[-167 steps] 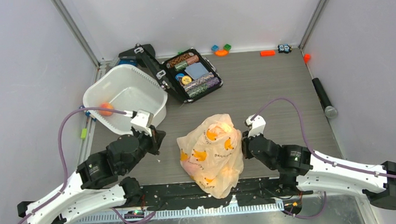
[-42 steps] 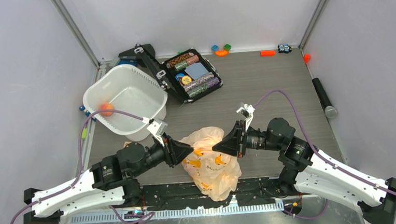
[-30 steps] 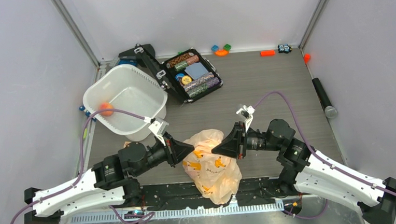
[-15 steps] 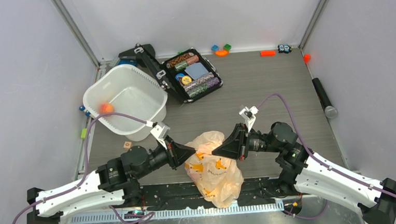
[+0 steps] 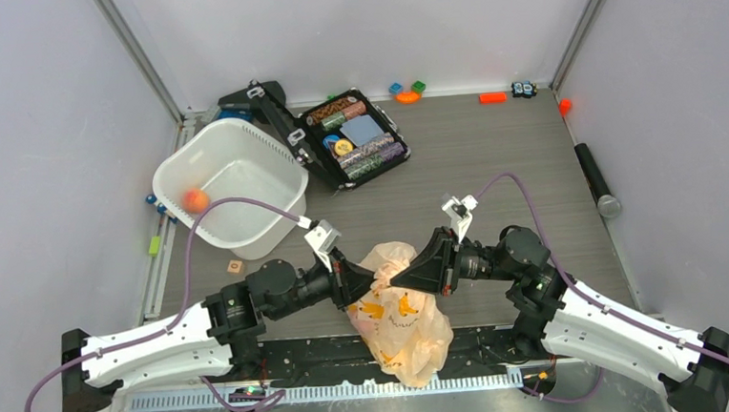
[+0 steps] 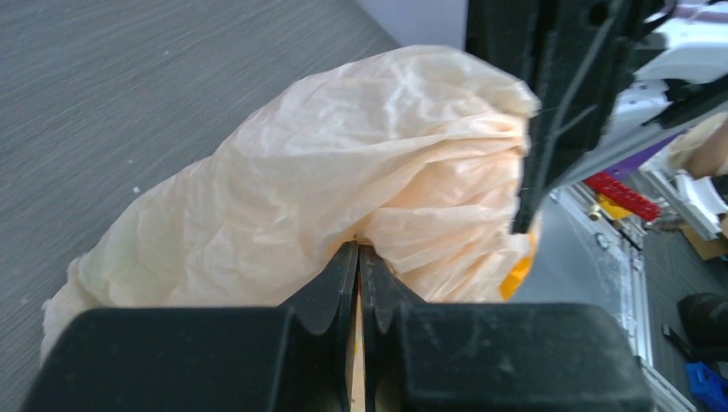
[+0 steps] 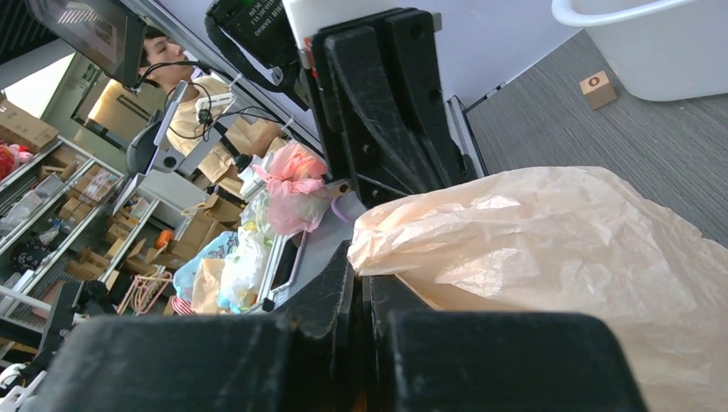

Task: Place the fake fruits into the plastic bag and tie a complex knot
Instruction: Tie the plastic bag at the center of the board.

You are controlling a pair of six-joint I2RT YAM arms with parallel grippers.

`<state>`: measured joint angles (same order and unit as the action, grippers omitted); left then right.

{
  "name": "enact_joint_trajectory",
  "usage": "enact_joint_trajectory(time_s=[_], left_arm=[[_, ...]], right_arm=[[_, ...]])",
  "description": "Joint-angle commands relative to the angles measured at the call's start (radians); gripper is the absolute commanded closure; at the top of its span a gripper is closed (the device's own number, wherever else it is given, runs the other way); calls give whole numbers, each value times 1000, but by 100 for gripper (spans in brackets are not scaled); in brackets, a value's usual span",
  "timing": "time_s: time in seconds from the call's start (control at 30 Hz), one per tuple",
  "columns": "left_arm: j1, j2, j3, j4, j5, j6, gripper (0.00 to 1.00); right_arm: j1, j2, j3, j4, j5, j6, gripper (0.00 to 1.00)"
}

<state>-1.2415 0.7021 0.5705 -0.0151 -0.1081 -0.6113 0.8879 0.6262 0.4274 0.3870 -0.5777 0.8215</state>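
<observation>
The plastic bag is a pale peach, crinkly sack with yellow-orange marks, bulging near the table's front edge. Its top is gathered between my two grippers, which face each other almost tip to tip. My left gripper is shut on a fold of the bag, its jaws pinched together. My right gripper is shut on the bag's other upper edge, its tips buried in film. A small orange fruit lies in the white tub. Any fruits in the bag are hidden.
The white tub stands at the back left, with an open black case of poker chips beside it. Small toy blocks and an orange piece line the back edge. A black cylinder lies right; a tiny wooden cube left.
My left arm has swung right, bringing its gripper close to the right one and bunching the bag's top. The bag has shifted slightly toward the front edge. The right gripper has moved and risen.
</observation>
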Motion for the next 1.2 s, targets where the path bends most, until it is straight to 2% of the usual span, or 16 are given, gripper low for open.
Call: enact_joint_trajectory(time_s=[0.0,0.13,0.27,0.37,0.6,0.73,0.87,1.17], left_arm=[[-1,-52,-9,188,81,25,91],[0,-85,-30,230,190,27,82],[-2,-55,3,231,341,30,73],[-1,-47,20,235,397,28,68],[-1,-153,42,130,245,74,61],[-2,-176,124,-40,135,76,55],[-23,-92,200,-122,124,33,50],[-210,205,498,-289,69,87,37]], right_arm=[[-3,-19,0,27,19,-28,95],[-5,-5,-9,3,36,-49,95],[-7,22,-11,-6,44,-61,95],[-9,38,-14,-8,50,-65,95],[-12,28,-10,-36,66,-76,95],[-12,16,7,-94,102,-106,95],[-12,3,29,-156,147,-141,95],[-12,-17,60,-220,185,-175,95]])
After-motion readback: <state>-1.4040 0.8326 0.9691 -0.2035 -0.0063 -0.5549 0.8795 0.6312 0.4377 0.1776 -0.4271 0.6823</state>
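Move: The left fingers are shut on the plastic bag just beside its gathered neck, which the right fingers pinch about 4 cm to the left hand's right, level in reach and perhaps 2 cm higher. The bag's printed part spreads some 7 cm nearer the base and 6 cm to the right of the left hand, slightly lower. The wooden block lies on the table about 7 cm ahead and 31 cm left of the left hand, some 20 cm down. For the right hand, the neck is right at its fingertips. The left hand opens its fingers to a bit over half, lets go of the plastic and climbs about 11 cm while drawing back some 6 cm towards the base side of the neck, its path swinging slightly left before it cuts about 5 cm right over the printed part, the wrist yawed some 15 degrees clockwise. Meanwhile the right hand keeps its pinch on the neck and carries it down about 4 cm and forward 3 cm, rolling and turning clockwise by roughly 10 degrees each. ##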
